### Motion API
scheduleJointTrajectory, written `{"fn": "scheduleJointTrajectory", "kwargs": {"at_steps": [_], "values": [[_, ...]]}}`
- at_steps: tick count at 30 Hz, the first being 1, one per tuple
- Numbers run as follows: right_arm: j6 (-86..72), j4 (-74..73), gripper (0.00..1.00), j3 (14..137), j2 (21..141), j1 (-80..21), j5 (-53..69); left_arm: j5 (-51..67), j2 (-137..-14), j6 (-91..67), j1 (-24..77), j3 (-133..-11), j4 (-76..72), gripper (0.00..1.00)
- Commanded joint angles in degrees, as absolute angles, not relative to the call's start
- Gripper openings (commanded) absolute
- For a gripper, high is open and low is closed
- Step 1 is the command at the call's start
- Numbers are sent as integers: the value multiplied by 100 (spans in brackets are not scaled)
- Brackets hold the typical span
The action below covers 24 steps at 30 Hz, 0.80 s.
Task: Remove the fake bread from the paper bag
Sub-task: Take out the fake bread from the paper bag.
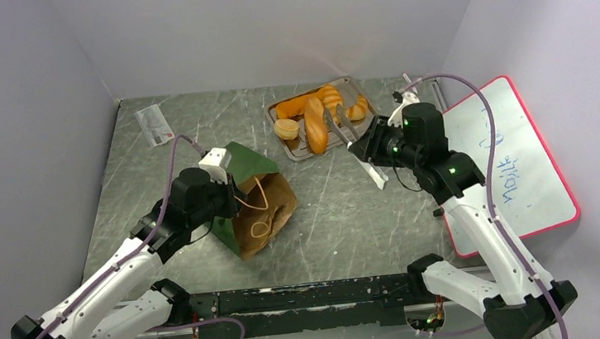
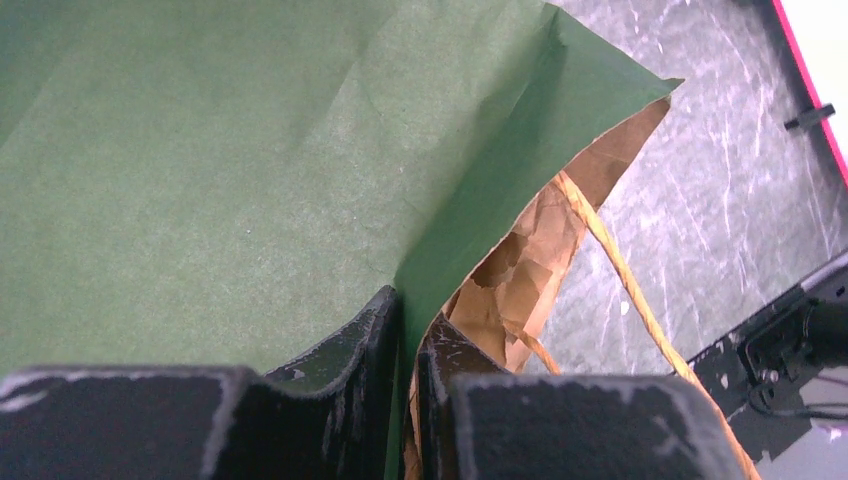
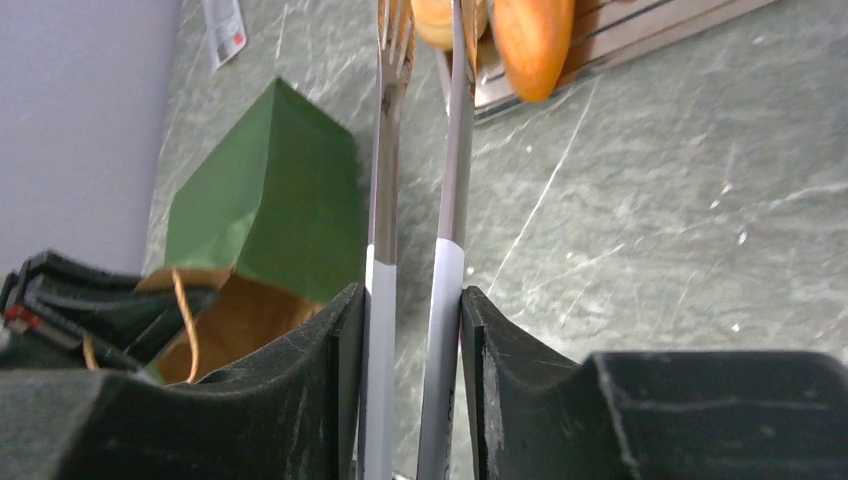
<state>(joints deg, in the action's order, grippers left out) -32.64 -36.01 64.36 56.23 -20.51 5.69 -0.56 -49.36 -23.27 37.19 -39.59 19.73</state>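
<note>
The dark green paper bag (image 1: 251,192) lies on its side, its brown mouth facing the near right. My left gripper (image 1: 228,195) is shut on the bag's rim; in the left wrist view the fingers (image 2: 375,340) pinch the green wall (image 2: 200,180) by a tan cord handle (image 2: 620,260). Several orange fake bread pieces (image 1: 315,126) lie on the grey tray (image 1: 295,152). My right gripper (image 1: 365,151) is shut on metal tongs (image 1: 349,134) with white handles (image 3: 382,290). The tong tips reach the bread (image 3: 530,40) over the tray. I cannot tell whether they clasp a piece.
A red-edged whiteboard (image 1: 511,157) lies along the table's right side, beside my right arm. A small white card (image 1: 155,125) lies at the far left. Grey walls close the table on three sides. The bag also shows in the right wrist view (image 3: 270,210).
</note>
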Motion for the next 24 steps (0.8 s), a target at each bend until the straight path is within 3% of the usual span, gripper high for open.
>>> {"fn": "scheduleJointTrajectory", "kwargs": {"at_steps": [1,16,24], "values": [[-3345,-4028,35,6550,5396,-2144,1203,-561,-5031,-2705,3674,-3855,1493,7],[-2961,-4409,34,6594,5331,-2344,2445,-1123,-5223,-3208,3674,-3722,1031,7],[-3066,-4349,36,6533,5371,-3087,2364,-1232,-5279,-3324,3674,-3722,1017,7]]}}
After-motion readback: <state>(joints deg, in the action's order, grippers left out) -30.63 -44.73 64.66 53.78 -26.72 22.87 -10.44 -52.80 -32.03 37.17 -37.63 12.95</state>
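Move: From the right hand, which already holds the empty tongs, the bag mouth lies about 27 cm left, 5 cm back and some 20 cm lower. The long bread on the tray is about 25 cm ahead and 9 cm left of this hand, the round bread 24 cm ahead and 18 cm left, both roughly 26 cm below. From the left hand, pinching the bag's rim, the mouth's middle is about 2 cm back, 6 cm right and 7 cm lower. Bring the right gripper back about 8 cm and left about 5 cm, nearly level, turning it some 20 degrees counter-clockwise so the tongs swing off the tray towards the bag; keep its grip on the handles. Keep the left fingers pinched on the rim, easing that hand forward about 3 cm while turning it slightly counter-clockwise. ##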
